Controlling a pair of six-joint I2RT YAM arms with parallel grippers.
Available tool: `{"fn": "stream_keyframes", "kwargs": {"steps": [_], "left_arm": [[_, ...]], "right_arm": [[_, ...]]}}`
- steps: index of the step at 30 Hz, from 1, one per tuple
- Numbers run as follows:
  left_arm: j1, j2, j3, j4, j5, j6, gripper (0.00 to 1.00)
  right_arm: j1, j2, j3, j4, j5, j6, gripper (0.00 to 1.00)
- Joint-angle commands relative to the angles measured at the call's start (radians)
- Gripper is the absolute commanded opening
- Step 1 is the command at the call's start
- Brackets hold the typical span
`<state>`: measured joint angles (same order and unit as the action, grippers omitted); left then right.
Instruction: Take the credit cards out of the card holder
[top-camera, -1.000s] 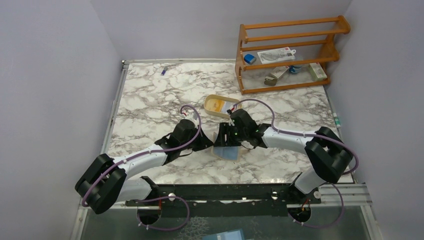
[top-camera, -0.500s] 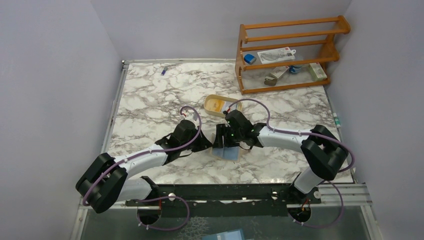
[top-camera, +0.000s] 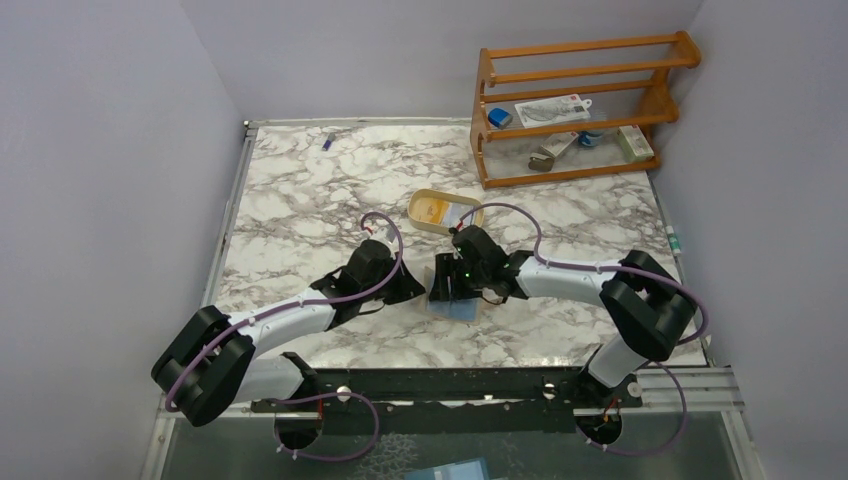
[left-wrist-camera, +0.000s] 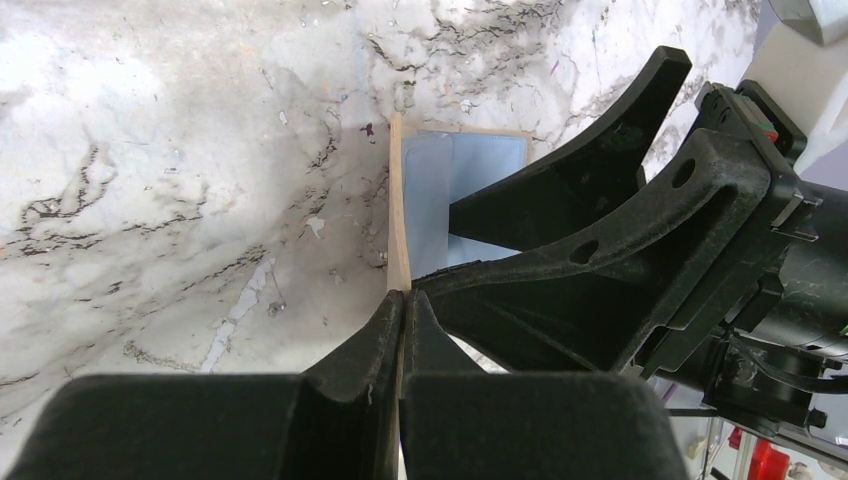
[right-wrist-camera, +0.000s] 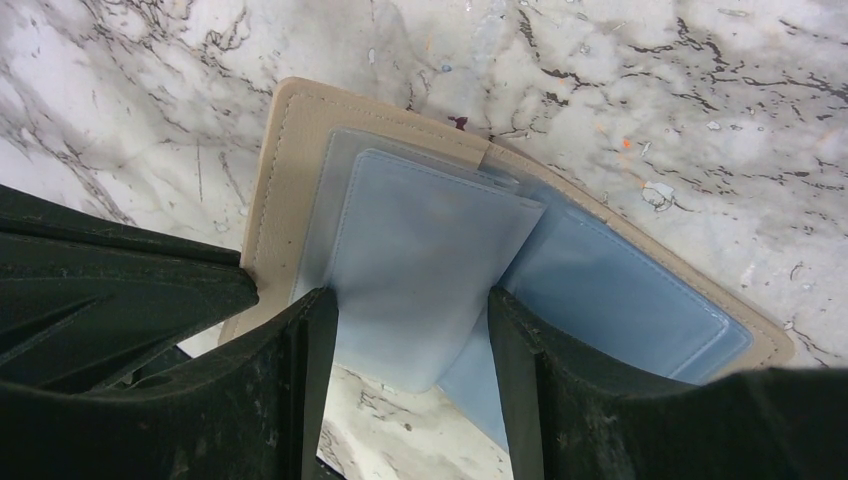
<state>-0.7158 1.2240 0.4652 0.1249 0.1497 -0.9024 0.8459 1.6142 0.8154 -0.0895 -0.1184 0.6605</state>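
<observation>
The card holder (top-camera: 457, 306) lies opened on the marble, beige outside (right-wrist-camera: 290, 170) and pale blue inside. My left gripper (left-wrist-camera: 402, 300) is shut on the thin edge of its beige flap (left-wrist-camera: 398, 200) and holds that flap upright. My right gripper (right-wrist-camera: 412, 320) is open above the inside. Its fingers (right-wrist-camera: 300, 380) stand on either side of a pale bluish-white panel (right-wrist-camera: 420, 250); I cannot tell whether that is a credit card or an inner flap. A yellow-orange card (top-camera: 434, 208) lies in the tan tray.
The oval tan tray (top-camera: 421, 221) sits just behind the grippers. A wooden rack (top-camera: 570, 100) holding small items stands at the back right. A small blue object (top-camera: 327, 141) lies at the far back left. The two grippers (top-camera: 432, 285) are almost touching over the holder.
My right gripper has shifted slightly left and nearer, further over the open holder. The left gripper keeps its hold on the beige flap and has not moved.
</observation>
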Motion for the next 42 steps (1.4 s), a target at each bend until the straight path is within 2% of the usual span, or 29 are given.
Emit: {"fn": "stream_keyframes", "kwargs": {"steps": [1, 12, 21, 32, 42], "left_arm": [[-0.004, -0.014, -0.004, 0.031, 0.005, -0.006, 0.0], [-0.005, -0.016, -0.013, 0.029, -0.001, -0.012, 0.0], [-0.005, -0.024, -0.017, 0.018, -0.002, -0.012, 0.0], [-0.005, -0.028, -0.018, 0.002, -0.017, -0.01, 0.0], [-0.005, -0.03, -0.014, -0.013, -0.025, -0.004, 0.0]], "right_arm": [[0.013, 0.033, -0.006, -0.08, 0.089, -0.042, 0.62], [0.013, 0.038, 0.09, -0.266, 0.286, -0.118, 0.62], [0.012, 0.051, 0.088, -0.328, 0.358, -0.115, 0.62], [0.013, -0.053, 0.068, -0.477, 0.462, -0.043, 0.62], [0.013, -0.097, 0.068, -0.586, 0.476, 0.008, 0.62]]}}
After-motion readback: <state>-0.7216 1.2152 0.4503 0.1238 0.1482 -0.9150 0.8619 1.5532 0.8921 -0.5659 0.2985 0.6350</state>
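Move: The clear sleeve folded over the left half of the card holder lies right under the right hand's parted fingertips, about 1 cm ahead and 1 cm below. The left gripper, pinching the holder's left edge, is some 4 cm to the right hand's left and level with it fore and aft. The holder's right end is about 10 cm to the right and 3 cm back. From the left hand the sleeve lies roughly 4 cm right, 1 cm ahead, 2 cm below. The clear sleeve is dragged across like a page by the right hand's left finger, away from the left gripper towards the holder's right end. The right hand goes about 10 cm right, slowly and slightly forward at first, then quickly and easing back, while rolling some 30 degrees so its left side dips; its fingers stay parted. The left gripper keeps its pinch on the holder's left edge. ##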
